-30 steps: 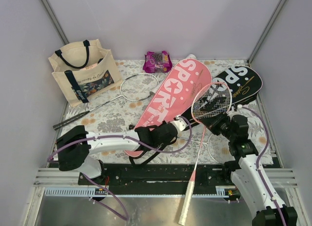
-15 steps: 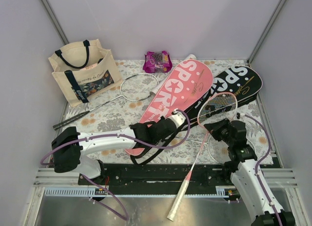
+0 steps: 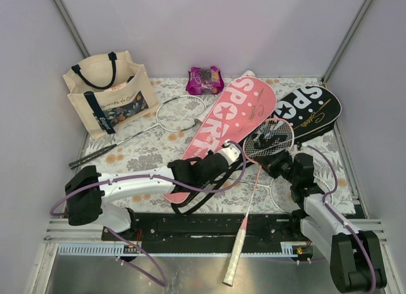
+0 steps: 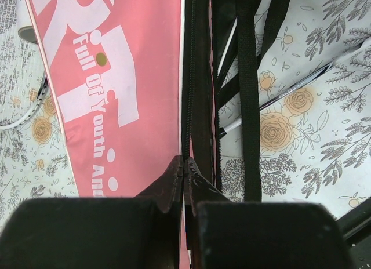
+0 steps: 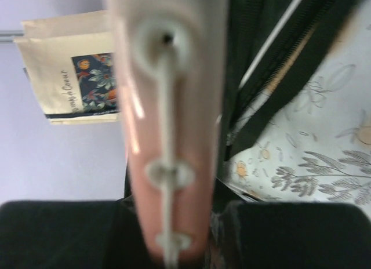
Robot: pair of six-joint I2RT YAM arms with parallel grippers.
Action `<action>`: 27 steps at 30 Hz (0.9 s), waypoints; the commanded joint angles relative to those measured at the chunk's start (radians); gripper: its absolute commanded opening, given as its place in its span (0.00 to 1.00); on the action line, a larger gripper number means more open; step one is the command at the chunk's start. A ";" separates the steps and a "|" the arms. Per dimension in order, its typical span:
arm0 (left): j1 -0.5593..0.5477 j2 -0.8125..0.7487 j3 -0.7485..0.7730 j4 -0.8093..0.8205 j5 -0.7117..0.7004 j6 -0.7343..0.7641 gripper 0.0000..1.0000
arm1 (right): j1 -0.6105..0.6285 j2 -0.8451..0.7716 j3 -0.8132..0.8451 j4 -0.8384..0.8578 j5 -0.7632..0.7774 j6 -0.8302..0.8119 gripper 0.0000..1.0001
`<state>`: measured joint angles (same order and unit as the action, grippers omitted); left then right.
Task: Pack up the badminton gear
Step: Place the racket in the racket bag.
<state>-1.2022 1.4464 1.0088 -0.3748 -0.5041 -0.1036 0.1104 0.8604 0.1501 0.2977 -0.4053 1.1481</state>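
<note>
The pink "SPORT" cover (image 3: 231, 120) lies across the middle of the mat. My left gripper (image 3: 219, 162) is shut on its black zipper edge (image 4: 190, 106), with the fingertips (image 4: 174, 175) pressed together on it. My right gripper (image 3: 280, 161) is shut on the frame of a pink racket (image 3: 269, 137). The racket's head hovers between the two covers and its white handle (image 3: 232, 268) points over the near rail. In the right wrist view the pink frame (image 5: 168, 135) fills the gap between the fingers. The black "SPORT" cover (image 3: 311, 109) lies at the right. A second racket (image 3: 181, 113) rests on the mat to the left.
A cream tote (image 3: 108, 94) stands at the back left and a purple snack packet (image 3: 204, 80) lies at the back. A white tube end (image 3: 249, 74) pokes out behind the pink cover. Black straps (image 4: 249, 95) trail beside the zipper. A white hoop (image 3: 274, 194) lies under my right arm.
My right gripper has swung the pink racket, so its head is now further left, nearer the pink cover. My left gripper has shifted slightly up with the cover's edge.
</note>
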 commanded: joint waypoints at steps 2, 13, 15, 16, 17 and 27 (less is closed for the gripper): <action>0.004 -0.066 0.039 0.024 0.013 -0.030 0.00 | -0.003 -0.029 0.009 0.156 -0.063 0.036 0.00; 0.004 -0.116 0.007 0.069 0.071 -0.024 0.00 | -0.002 0.034 0.002 0.325 -0.154 0.139 0.00; 0.004 -0.129 -0.002 0.085 0.098 -0.018 0.00 | 0.000 0.098 0.006 0.388 -0.185 0.160 0.00; 0.004 -0.136 -0.012 0.097 0.116 -0.012 0.00 | 0.003 0.124 0.009 0.426 -0.200 0.173 0.00; 0.004 -0.144 -0.019 0.108 0.128 -0.010 0.00 | 0.009 0.155 0.017 0.460 -0.214 0.177 0.00; 0.004 -0.159 -0.047 0.139 0.210 0.021 0.00 | 0.106 0.471 0.121 0.785 -0.261 0.214 0.00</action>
<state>-1.2015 1.3273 0.9657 -0.3195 -0.3481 -0.1001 0.1764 1.2514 0.1974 0.8303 -0.6415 1.3300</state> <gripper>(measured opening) 0.013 0.190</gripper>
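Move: Ahead of the right hand, which already holds the salmon racket by the frame near its throat, the racket head's middle lies about 12 cm out and 2 cm right. The pink racket bag's middle is some 11 cm ahead and 15 cm left, 6 cm below; the black racket bag is 22 cm ahead and 24 cm right. From the left hand, shut on the pink bag's zip edge, the bag's middle is 14 cm ahead and 2 cm right, the racket head 16 cm ahead and 19 cm right. Rising nearly 4 cm first, the right hand then carries the racket about 4 cm leftward into the pink bag's open side, easing slightly lower and turning counter-clockwise some 15 degrees while its left side rolls up about as much. The left hand keeps its pinch on the zip edge and draws it up 2.5 cm, then also back about 2 cm, tilting its left side down. ##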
